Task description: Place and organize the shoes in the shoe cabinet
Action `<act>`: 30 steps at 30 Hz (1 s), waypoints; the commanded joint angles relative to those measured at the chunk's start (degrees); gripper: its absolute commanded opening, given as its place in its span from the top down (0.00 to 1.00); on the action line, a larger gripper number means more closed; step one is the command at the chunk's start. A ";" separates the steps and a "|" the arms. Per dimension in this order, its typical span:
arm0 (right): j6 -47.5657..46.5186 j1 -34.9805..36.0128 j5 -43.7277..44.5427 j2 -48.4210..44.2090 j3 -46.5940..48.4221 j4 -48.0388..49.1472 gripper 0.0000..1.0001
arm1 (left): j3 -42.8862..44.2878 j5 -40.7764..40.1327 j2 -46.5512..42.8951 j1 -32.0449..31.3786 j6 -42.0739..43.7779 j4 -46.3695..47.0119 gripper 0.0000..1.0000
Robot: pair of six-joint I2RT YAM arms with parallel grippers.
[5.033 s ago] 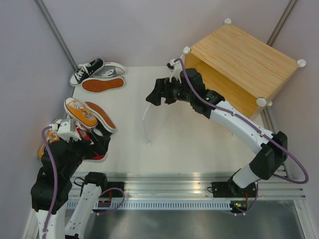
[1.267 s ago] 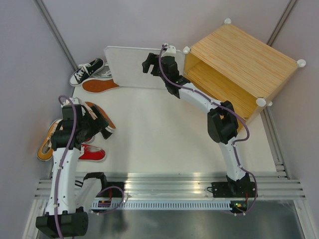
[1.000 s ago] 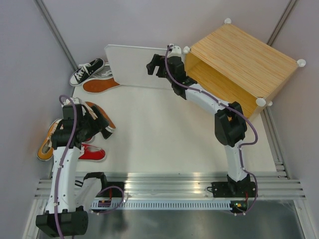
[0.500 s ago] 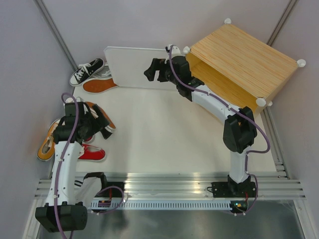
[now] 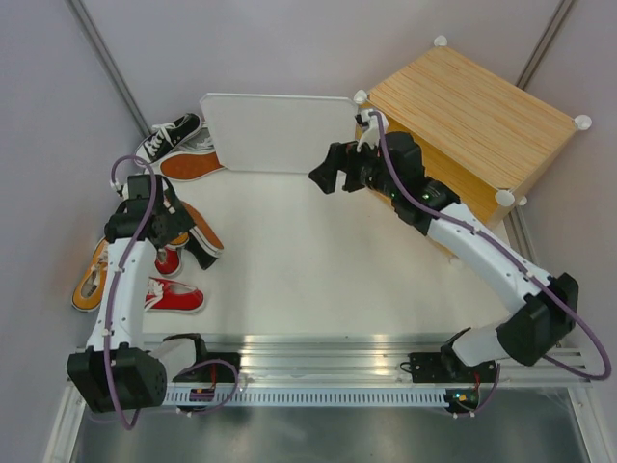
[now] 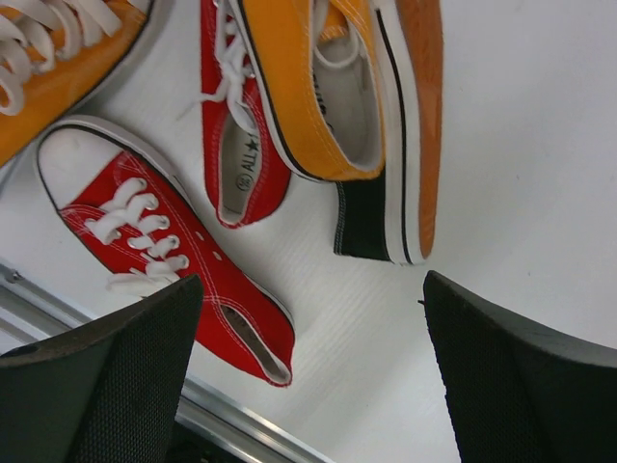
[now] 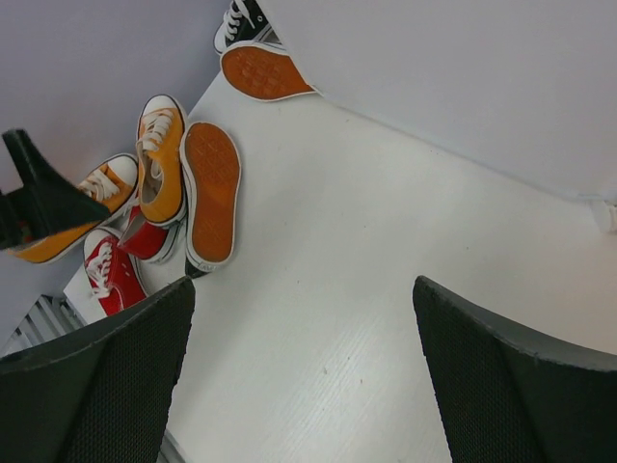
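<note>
The shoe cabinet (image 5: 472, 106) stands at the back right with its white door (image 5: 275, 130) swung wide open to the left. Several shoes lie at the left: a red one (image 6: 164, 260), a second red one (image 6: 241, 164), an orange one (image 6: 308, 87) and a black one on its side (image 6: 419, 125), sole showing. My left gripper (image 5: 191, 239) (image 6: 313, 376) hovers open just above this group, holding nothing. A black sneaker (image 5: 169, 135) and an upturned sole (image 5: 188, 164) lie by the door's left edge. My right gripper (image 5: 333, 172) (image 7: 304, 376) is open and empty in front of the cabinet opening.
Another orange shoe (image 5: 92, 275) lies by the left wall. The open door (image 7: 463, 77) stands upright along the table's back edge, partly hiding a grey shoe (image 5: 201, 143). Bare white tabletop (image 5: 318, 260) stretches between the arms. A metal rail (image 5: 366, 352) runs along the near edge.
My right arm has drawn back from the door toward the cabinet front, leaving the door open. My left gripper has shifted slightly back over the shoes.
</note>
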 commanded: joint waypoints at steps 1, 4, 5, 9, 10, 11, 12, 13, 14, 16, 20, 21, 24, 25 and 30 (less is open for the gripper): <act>-2.53 0.37 0.51 -8.20 -5.76 -4.75 0.02 | 3.90 -9.03 3.40 2.75 4.28 1.78 0.03; -2.62 0.45 0.95 -14.54 -10.77 -6.78 0.02 | 5.04 -7.90 5.86 4.25 4.20 2.92 0.03; -2.44 0.45 1.13 -15.77 -11.84 -7.31 0.02 | 5.39 -5.89 6.39 4.43 3.85 3.44 0.02; -1.83 0.45 0.87 -21.22 -15.97 -9.77 0.02 | 7.41 -3.58 10.77 4.52 0.69 5.02 0.02; -1.91 0.45 0.69 -22.88 -16.51 -10.21 0.02 | 7.59 -3.76 12.87 4.61 0.33 5.47 0.02; -1.83 0.45 0.77 -23.42 -16.95 -10.39 0.02 | 7.77 -4.19 14.20 4.70 -0.11 5.82 0.02; -1.83 0.45 0.95 -24.12 -17.99 -10.91 0.02 | 8.47 -4.20 15.26 5.40 -0.98 6.43 0.03; -1.74 0.37 1.21 -25.52 -18.35 -11.44 0.02 | 8.73 -4.20 17.62 5.75 -1.51 6.70 0.04; -1.74 0.37 1.56 -26.15 -18.62 -11.88 0.02 | 9.09 -4.20 18.51 6.02 -2.73 7.14 0.05; -1.83 0.45 2.26 -27.72 -19.23 -13.81 0.02 | 9.18 -4.29 20.27 6.81 -3.88 8.80 0.09; -2.18 0.45 4.46 -30.01 -19.68 -17.23 0.02 | 9.97 -4.64 24.40 7.86 -6.26 9.51 0.13; -2.18 0.45 4.82 -30.19 -19.59 -17.77 0.02 | 9.88 -4.73 24.76 8.12 -6.61 9.95 0.15; -2.71 0.37 5.87 -30.46 -19.15 -19.35 0.02 | 9.62 -3.67 26.78 8.30 -7.05 10.92 0.17; -2.71 0.45 6.05 -30.37 -19.06 -19.53 0.02 | 9.53 -3.15 27.39 8.30 -7.05 11.01 0.18; -1.74 0.45 6.84 -30.28 -18.80 -19.36 0.02 | 9.70 -3.06 30.21 8.91 -7.05 11.80 0.27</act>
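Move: The orange shoe on top of the pile lies about 11 cm ahead of my left hand, 8 cm to its left and 12 cm below. Beside it, the orange-soled shoe is some 10 cm ahead, 2 cm right; the red shoe under it 5 cm ahead, 8 cm left; the front red shoe 8 cm back, 7 cm left, all about 15 cm down. From my right hand the orange shoe is roughly 55 cm left, 2 cm ahead, 25 cm below. I swing my left hand leftward first, then reach forward and sink over the heel end of the orange shoe, about 8 cm down, 7 forward and 7 left overall, tipping the fingers steeper and turning some 15 degrees counter-clockwise while they begin to close. My empty right hand withdraws from the open cabinet door, about 12 cm back and 10 right, sinking slightly, its fingers still open. ##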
